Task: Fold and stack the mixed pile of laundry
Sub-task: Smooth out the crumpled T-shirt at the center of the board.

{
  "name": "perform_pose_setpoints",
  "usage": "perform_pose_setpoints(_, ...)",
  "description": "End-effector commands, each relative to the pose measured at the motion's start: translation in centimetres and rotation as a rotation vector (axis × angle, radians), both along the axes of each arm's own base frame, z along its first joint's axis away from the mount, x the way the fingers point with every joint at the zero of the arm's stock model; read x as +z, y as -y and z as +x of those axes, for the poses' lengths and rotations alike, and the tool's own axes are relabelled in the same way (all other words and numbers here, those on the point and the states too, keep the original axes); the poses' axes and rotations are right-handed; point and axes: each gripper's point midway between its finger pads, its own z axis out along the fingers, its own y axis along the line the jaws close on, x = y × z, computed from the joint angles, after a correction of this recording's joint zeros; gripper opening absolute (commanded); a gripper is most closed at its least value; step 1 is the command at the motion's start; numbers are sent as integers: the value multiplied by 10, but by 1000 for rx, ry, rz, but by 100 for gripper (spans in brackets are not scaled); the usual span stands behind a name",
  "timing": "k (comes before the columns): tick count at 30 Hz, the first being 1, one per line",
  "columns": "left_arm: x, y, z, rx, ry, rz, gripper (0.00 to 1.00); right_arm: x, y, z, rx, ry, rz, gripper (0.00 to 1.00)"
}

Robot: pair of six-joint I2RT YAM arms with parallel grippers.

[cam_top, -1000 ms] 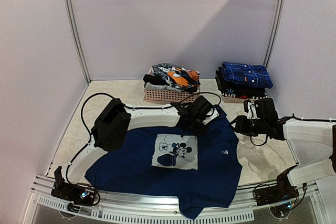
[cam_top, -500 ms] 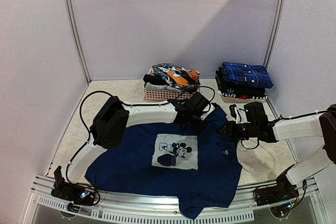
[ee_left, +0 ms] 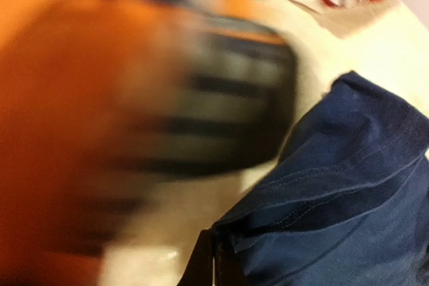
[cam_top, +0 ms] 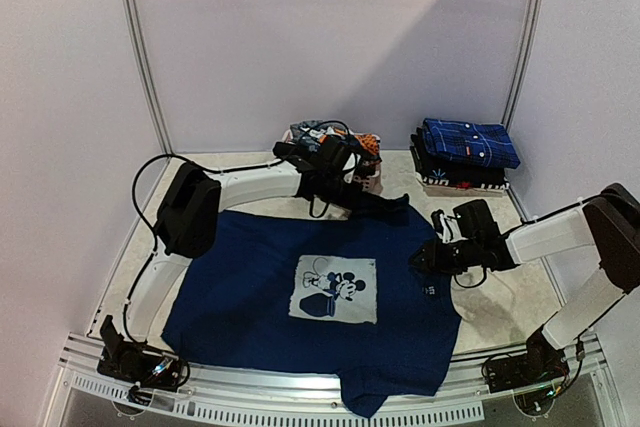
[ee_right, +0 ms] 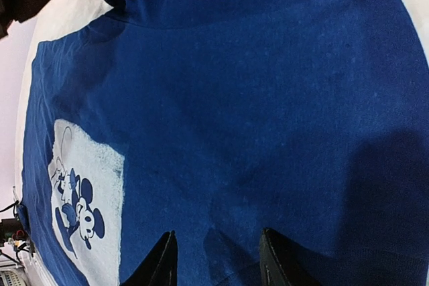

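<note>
A navy T-shirt (cam_top: 250, 297) with a pale cartoon print (cam_top: 336, 289) lies spread face up on the table. My left gripper (cam_top: 348, 191) is at the shirt's far edge, just in front of the basket. The left wrist view shows it (ee_left: 216, 264) shut on a fold of the navy cloth (ee_left: 348, 185). My right gripper (cam_top: 424, 258) hangs low over the shirt's right side. It (ee_right: 218, 256) is open, with only flat blue fabric (ee_right: 268, 98) beneath. More of the mixed laundry pile (cam_top: 362, 141), orange and striped pieces, fills the basket.
A pale pink slatted basket (cam_top: 372, 179) stands at the back, partly behind my left arm. A stack of folded clothes (cam_top: 465, 152), blue plaid on top, sits at the back right. A sleeve of the shirt hangs over the near table edge (cam_top: 300, 387).
My left gripper has moved back and left toward the basket, dragging the shirt's far edge and spreading the shirt. My right gripper has moved left over the shirt's right side.
</note>
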Motion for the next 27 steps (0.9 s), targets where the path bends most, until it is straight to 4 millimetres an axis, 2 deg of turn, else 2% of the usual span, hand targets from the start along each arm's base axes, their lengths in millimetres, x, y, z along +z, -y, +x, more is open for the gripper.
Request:
perform_pose_setpoints(1, 41, -19, 28, 127, -42, -172, 0, -5, 2, 1, -7, -15, -41, 42)
perform_pose_setpoints(4, 42, -24, 34, 140, -74, -214, 5, -5, 3, 1, -5, -16, -47, 42)
perform_pose_setpoints(10, 44, -32, 30, 160, -76, -199, 27, 1, 1, 6, -1, -8, -57, 42)
perform_pose_setpoints(12, 56, -36, 28, 165, -57, -208, 32, 7, -1, 10, 2, 6, -54, 42)
perform_pose_setpoints(13, 55, -40, 24, 164, -56, -204, 34, 13, -3, 12, 5, 15, -48, 42)
perform_pose_setpoints(19, 84, -65, -4, 134, 4, -191, 41, 40, -8, 28, 2, 72, -42, 43)
perform_pose_setpoints(27, 95, -133, -57, 163, 104, -101, 42, 64, -11, 53, -39, 130, -52, 44)
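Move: The left hand still pinches the cuff edge of the T-shirt's far sleeve; the sleeve's middle lies about 5 cm to its right, 2 cm back and 4 cm below. The basket stands some 12 cm ahead and 5 cm to the left, its middle a little higher; the mouse print is roughly 20 cm back and 4 cm left. From the right hand, low over the shirt's shoulder, the sleeve is about 12 cm ahead and 6 cm left. Forward and left, about 5 cm low over the table, the left hand drags the pinched cuff towards the basket, turning some 10 degrees counter-clockwise and opening to let go; then it rises about 9 cm while drawing left and back, clear of the sleeve. The right hand first stays low at the shoulder, fingers seeming to rest on the cloth, then lifts about 5 cm and eases 4 cm forward, fingers still parted. ##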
